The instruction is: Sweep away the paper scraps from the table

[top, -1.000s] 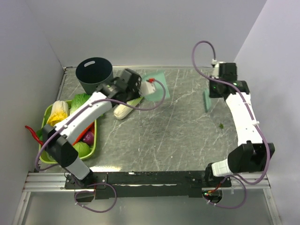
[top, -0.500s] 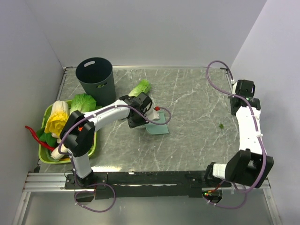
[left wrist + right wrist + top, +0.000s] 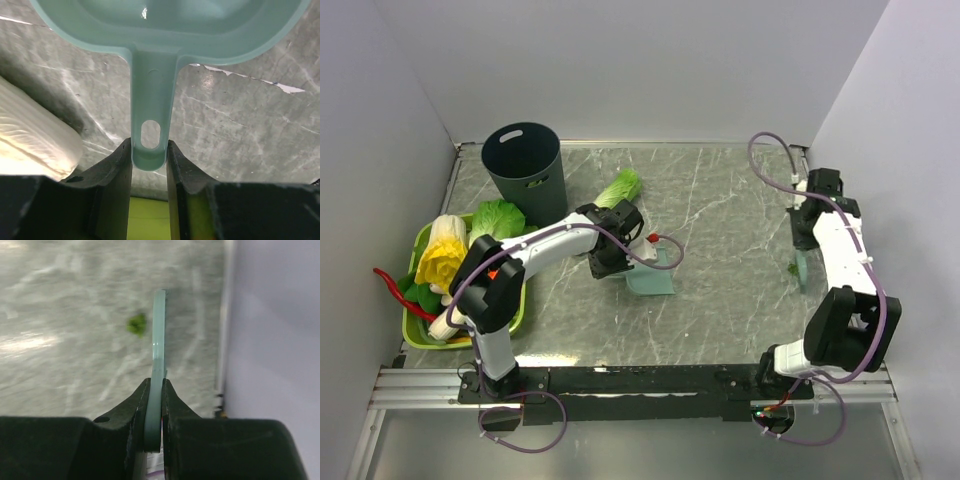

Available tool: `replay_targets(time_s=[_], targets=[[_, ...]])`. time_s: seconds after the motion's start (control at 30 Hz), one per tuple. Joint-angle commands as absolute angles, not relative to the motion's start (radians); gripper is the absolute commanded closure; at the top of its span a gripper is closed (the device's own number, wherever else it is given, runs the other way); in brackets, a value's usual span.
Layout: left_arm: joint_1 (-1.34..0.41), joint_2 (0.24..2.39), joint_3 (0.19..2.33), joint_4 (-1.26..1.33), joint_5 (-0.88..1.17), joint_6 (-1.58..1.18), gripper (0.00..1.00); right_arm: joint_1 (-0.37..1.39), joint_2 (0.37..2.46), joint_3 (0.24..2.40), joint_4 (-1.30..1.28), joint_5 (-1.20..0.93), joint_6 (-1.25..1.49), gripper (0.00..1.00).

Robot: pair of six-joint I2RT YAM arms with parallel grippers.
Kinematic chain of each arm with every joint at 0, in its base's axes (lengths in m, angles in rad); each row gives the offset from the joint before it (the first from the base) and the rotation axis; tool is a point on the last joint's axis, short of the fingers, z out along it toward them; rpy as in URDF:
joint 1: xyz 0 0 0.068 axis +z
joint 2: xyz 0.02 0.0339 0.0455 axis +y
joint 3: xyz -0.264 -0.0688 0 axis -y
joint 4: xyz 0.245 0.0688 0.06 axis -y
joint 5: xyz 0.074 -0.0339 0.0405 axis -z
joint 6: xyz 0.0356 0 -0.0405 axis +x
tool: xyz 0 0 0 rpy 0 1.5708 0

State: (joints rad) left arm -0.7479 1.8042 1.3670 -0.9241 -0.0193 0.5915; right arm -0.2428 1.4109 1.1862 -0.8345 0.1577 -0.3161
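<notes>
One small dark-green paper scrap [image 3: 790, 268] lies on the grey marble table [image 3: 720, 310] near the right edge. It also shows in the right wrist view [image 3: 136, 324], just left of the brush. My right gripper [image 3: 804, 240] [image 3: 155, 390] is shut on the thin teal hand brush [image 3: 804, 266] [image 3: 159, 335], which hangs right beside the scrap. My left gripper [image 3: 617, 252] [image 3: 149, 152] is shut on the handle [image 3: 150, 100] of the teal dustpan [image 3: 651, 272], which rests on the table middle-left. No other scraps show.
A long pale-green cabbage [image 3: 620, 187] lies behind the left gripper; its white stem [image 3: 30, 145] is beside the fingers. A dark bin [image 3: 524, 160] stands back left. A lime-green vegetable tray [image 3: 412, 340] is at the left edge. The right wall [image 3: 275, 340] is close to the brush.
My left arm brought the dustpan from beside the bin forward to the table's middle-left. My right arm swung the brush to the right wall, then forward beside the scrap.
</notes>
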Motion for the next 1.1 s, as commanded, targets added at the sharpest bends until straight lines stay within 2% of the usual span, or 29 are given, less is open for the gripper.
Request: replay_targets(time_s=[0.0,0.17,0.23,0.73,1.07], targets=[[-0.753,1.819,1.359,-0.957,0.003,0.604,0.99,-0.120,1.387,1.207,-0.902,0.011,-0.209,1.00],[-0.753,1.832,1.355,-0.959,-0.029,0.603,0.99,0.044,1.322,1.247,-0.988,-0.216,-0.163,1.00],[-0.753,1.832,1.353,-0.950,-0.035,0.603,0.99,0.072,1.296,1.259,-1.006,-0.241,-0.161,1.00],[-0.752,1.842,1.373,-0.979,-0.067,0.604,0.99,0.054,1.371,1.342,-0.902,-0.032,-0.058,1.00],[-0.775,1.870,1.379,-0.957,-0.147,0.615,0.99,0.253,1.505,1.405,-0.871,-0.200,0.069,1.00]])
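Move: The last green scrap lies almost straight under my right hand, about 12 cm down, just to the left of the brush I hold. The dustpan it has to reach is about 34 cm to my right hand's left and 2 cm back; the leek lies 12 cm to the left of the dustpan and 16 cm farther out. From my left hand, which grips the dustpan's handle, the dustpan's middle is about 9 cm to the right, and the scrap some 44 cm right and 2 cm ahead. With the brush still gripped, I flick my right hand fast to the left towards the dustpan, about 16 cm, rolling it some 20 degrees so the bristles swing leftward behind the scrap. I then lift about 4 cm, easing back right a little, and start a second, lowering stroke left. My left hand keeps hold of the dustpan, shifting barely 2 cm left and slightly down. ##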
